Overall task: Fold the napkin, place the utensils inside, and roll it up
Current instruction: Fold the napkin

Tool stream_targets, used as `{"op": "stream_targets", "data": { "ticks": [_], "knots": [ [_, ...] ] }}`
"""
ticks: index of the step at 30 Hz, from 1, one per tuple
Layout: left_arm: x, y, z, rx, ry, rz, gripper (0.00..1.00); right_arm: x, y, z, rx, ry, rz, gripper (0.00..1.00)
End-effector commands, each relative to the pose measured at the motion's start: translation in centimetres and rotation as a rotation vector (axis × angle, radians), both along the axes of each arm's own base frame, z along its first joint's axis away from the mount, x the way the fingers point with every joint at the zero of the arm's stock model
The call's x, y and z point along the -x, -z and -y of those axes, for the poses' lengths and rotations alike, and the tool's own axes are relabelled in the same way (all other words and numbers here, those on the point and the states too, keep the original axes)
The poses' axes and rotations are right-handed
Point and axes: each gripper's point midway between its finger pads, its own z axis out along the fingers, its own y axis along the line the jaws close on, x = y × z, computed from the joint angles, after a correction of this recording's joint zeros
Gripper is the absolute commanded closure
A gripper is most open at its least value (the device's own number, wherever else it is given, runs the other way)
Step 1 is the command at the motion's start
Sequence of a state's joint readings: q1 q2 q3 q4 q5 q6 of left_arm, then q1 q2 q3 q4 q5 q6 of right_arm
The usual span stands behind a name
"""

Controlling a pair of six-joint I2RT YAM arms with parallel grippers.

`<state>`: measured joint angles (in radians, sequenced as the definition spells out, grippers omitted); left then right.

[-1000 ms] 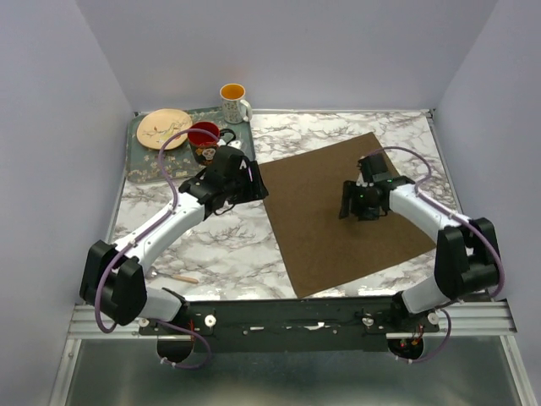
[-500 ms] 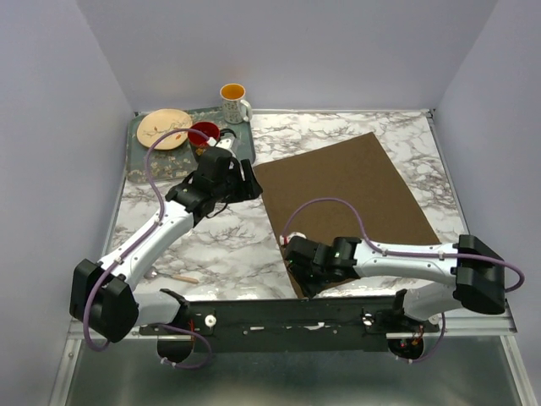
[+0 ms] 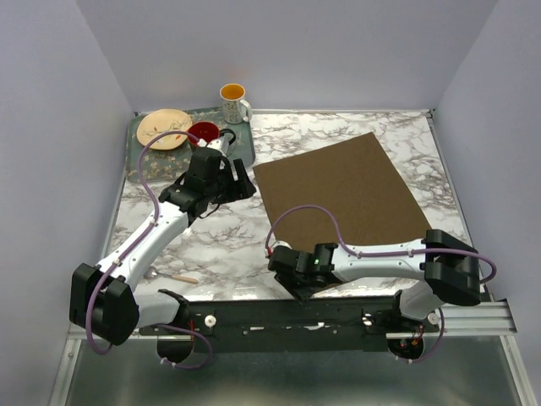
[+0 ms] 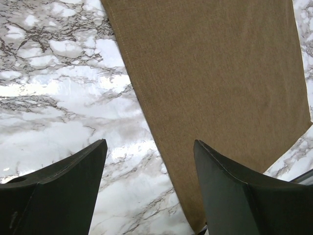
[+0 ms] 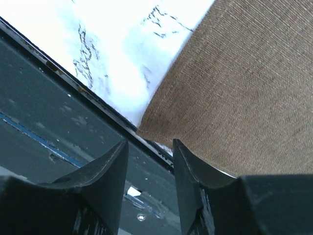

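Note:
The dark brown napkin [image 3: 342, 199] lies spread flat on the right half of the marble table. My left gripper [image 3: 240, 180] hovers just left of its far-left corner. In the left wrist view the left gripper [image 4: 149, 144] is open, the napkin [image 4: 220, 73] edge running between its fingers. My right gripper [image 3: 292, 282] sits at the napkin's near-left corner by the table's front edge. In the right wrist view the right gripper [image 5: 149, 142] is open and empty, the napkin [image 5: 244, 88] corner just beyond its tips. The spoon [image 3: 169, 275] lies at the front left, apart from both grippers.
A green tray [image 3: 142, 165] at the back left carries a plate [image 3: 164, 128] and a red cup [image 3: 204, 133]. A mug [image 3: 233, 101] stands on the tray too. The metal front rail [image 3: 338, 313] runs right under the right gripper.
My right arm swung from above the napkin's right middle down to its near-left corner at the front edge. The left gripper drew slightly back to the left and opened wider.

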<state>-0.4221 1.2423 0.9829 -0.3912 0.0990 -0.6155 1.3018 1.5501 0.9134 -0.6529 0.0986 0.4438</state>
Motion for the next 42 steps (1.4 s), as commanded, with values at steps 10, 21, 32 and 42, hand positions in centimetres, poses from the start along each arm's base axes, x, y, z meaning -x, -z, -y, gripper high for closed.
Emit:
{"op": "stream_targets", "data": {
  "ticks": [10,21,32,42],
  "knots": [
    [0.4,-0.2,-0.5,0.021,0.009,0.002,0.19,0.1,0.2,-2.0,-0.016,-0.075,0.036,0.55],
    [0.6,0.2,-0.5,0.034,0.012,-0.009,0.2,0.3,1.9,-0.8,0.033,-0.061,0.051,0.55],
    [0.6,0.0,-1.1,0.03,0.002,-0.005,0.2,0.0,2.9,-0.1,0.107,-0.035,0.084,0.68],
    [0.5,0.1,-1.0,0.043,0.005,-0.011,0.2,-1.2,-0.2,0.4,0.095,0.073,0.165,0.94]
  ]
}}
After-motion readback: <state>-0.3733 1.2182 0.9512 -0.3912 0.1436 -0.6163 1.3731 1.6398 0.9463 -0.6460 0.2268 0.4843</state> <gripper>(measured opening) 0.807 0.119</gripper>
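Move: My right hand, fingers half open and pointing down, hangs just over the napkin's near-left corner, which lies about 1 cm to its left and some 2 cm below. The table's near edge runs roughly 1 cm behind me. The napkin's middle is about 20 cm ahead and 10 cm to the right, the spoon about 5 cm ahead and 28 cm to the left. From my left hand that corner lies around 25 cm back, 9 cm right and 17 cm below. I ease my right hand down about 1.5 cm onto the napkin's near-left corner, edging a centimetre left and slightly back, then forward again as I close. The fingers go from half open to nearly shut, pinching the corner between their tips at the table's edge, while the wrist tips only some 5 degrees. ##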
